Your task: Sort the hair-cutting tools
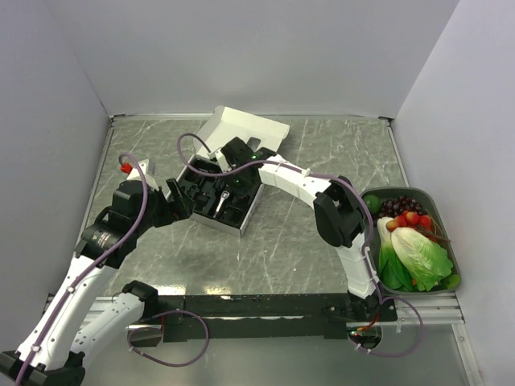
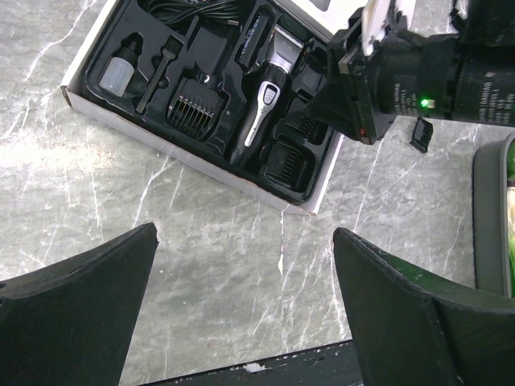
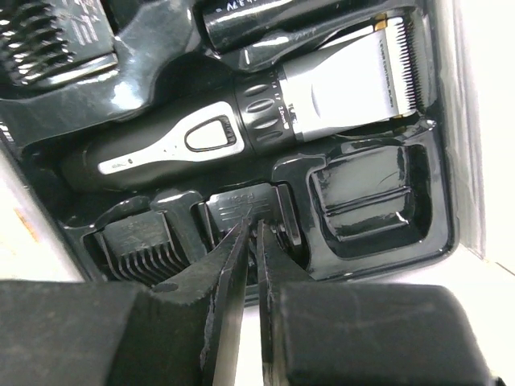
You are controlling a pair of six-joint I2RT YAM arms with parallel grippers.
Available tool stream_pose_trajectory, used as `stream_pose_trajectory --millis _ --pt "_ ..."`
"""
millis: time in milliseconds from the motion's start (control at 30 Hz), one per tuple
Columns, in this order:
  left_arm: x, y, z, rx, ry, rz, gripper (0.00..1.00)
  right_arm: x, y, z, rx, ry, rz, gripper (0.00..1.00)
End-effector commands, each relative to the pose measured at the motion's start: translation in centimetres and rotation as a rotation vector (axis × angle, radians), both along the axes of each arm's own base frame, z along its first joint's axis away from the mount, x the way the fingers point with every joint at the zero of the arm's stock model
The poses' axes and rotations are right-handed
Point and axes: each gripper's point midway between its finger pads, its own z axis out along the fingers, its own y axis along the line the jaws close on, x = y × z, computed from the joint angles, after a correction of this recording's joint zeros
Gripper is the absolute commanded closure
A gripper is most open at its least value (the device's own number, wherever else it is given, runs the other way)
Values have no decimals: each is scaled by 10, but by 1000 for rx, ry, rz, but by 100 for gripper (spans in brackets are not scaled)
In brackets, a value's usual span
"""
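The hair clipper (image 3: 265,129), black with a silver blade end, lies in the black tray (image 2: 201,165) of the white box; it also shows in the top view (image 1: 224,197). Several black comb attachments (image 2: 193,112) sit in slots around it. My right gripper (image 3: 251,225) is down in the tray, its jaws almost together on the thin edge of a black attachment (image 3: 249,211) in the middle slot. One more attachment (image 2: 420,133) lies on the table right of the box. My left gripper (image 2: 245,233) is open and empty over the table in front of the box.
One tray slot (image 3: 366,193) beside the held attachment is empty. A small white bottle (image 2: 117,74) and a cord sit at the tray's far side. The box lid (image 1: 241,129) stands open behind. A green bin (image 1: 438,201) of vegetables stands at the right.
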Motion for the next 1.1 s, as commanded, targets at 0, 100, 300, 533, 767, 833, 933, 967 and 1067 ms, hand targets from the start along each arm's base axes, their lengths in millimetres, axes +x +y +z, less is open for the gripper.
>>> stream_pose_trajectory --millis 0,100,300,533,767,833,933,967,1067 --pt "1 0 4 -8 -20 1 4 7 9 74 92 -125 -10 82" --pt "1 -1 5 -8 -21 -3 3 13 -2 92 88 -187 -44 81" --pt "-1 0 4 -12 -21 -5 4 43 -85 104 43 -221 -374 77" --pt "-3 -2 2 -14 -20 -18 4 51 -183 90 -43 -277 -629 67" --pt "-4 -6 4 -23 -31 -44 4 40 -243 76 -203 -471 -556 34" --pt "-5 -7 4 -28 -34 -49 3 30 -234 59 -195 -406 -404 26" --pt "-7 -9 5 -41 -39 -62 4 15 -244 41 -241 -319 -261 13" --pt "-7 -10 4 -41 -38 -65 3 12 -253 36 -258 -283 -235 12" --pt "-9 -11 3 -47 -36 -78 4 8 -247 27 -199 -214 -171 8"
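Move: The last guard comb lies loose on the table about 26 cm to the right hand's right, some 3 cm ahead and 4 cm below it. Straight under this hand's nearly shut fingertips sits the middle comb in the tray, about 1 cm ahead and 2 cm down; the clipper is some 6 cm left and 2 cm ahead, the empty comb slot about 4 cm right and 5 cm ahead. From the left hand, the loose comb is roughly 46 cm right, 13 cm ahead and 19 cm below. The loose comb on the table draws the right hand out of the box: it leaves the tray comb, rises about 8 cm and swings some 25 cm right, bowing forward and back on the way, then sinks about 6 cm towards the comb. The wrist turns clockwise, then partly back, to point more forward, and the fingers open almost fully. ##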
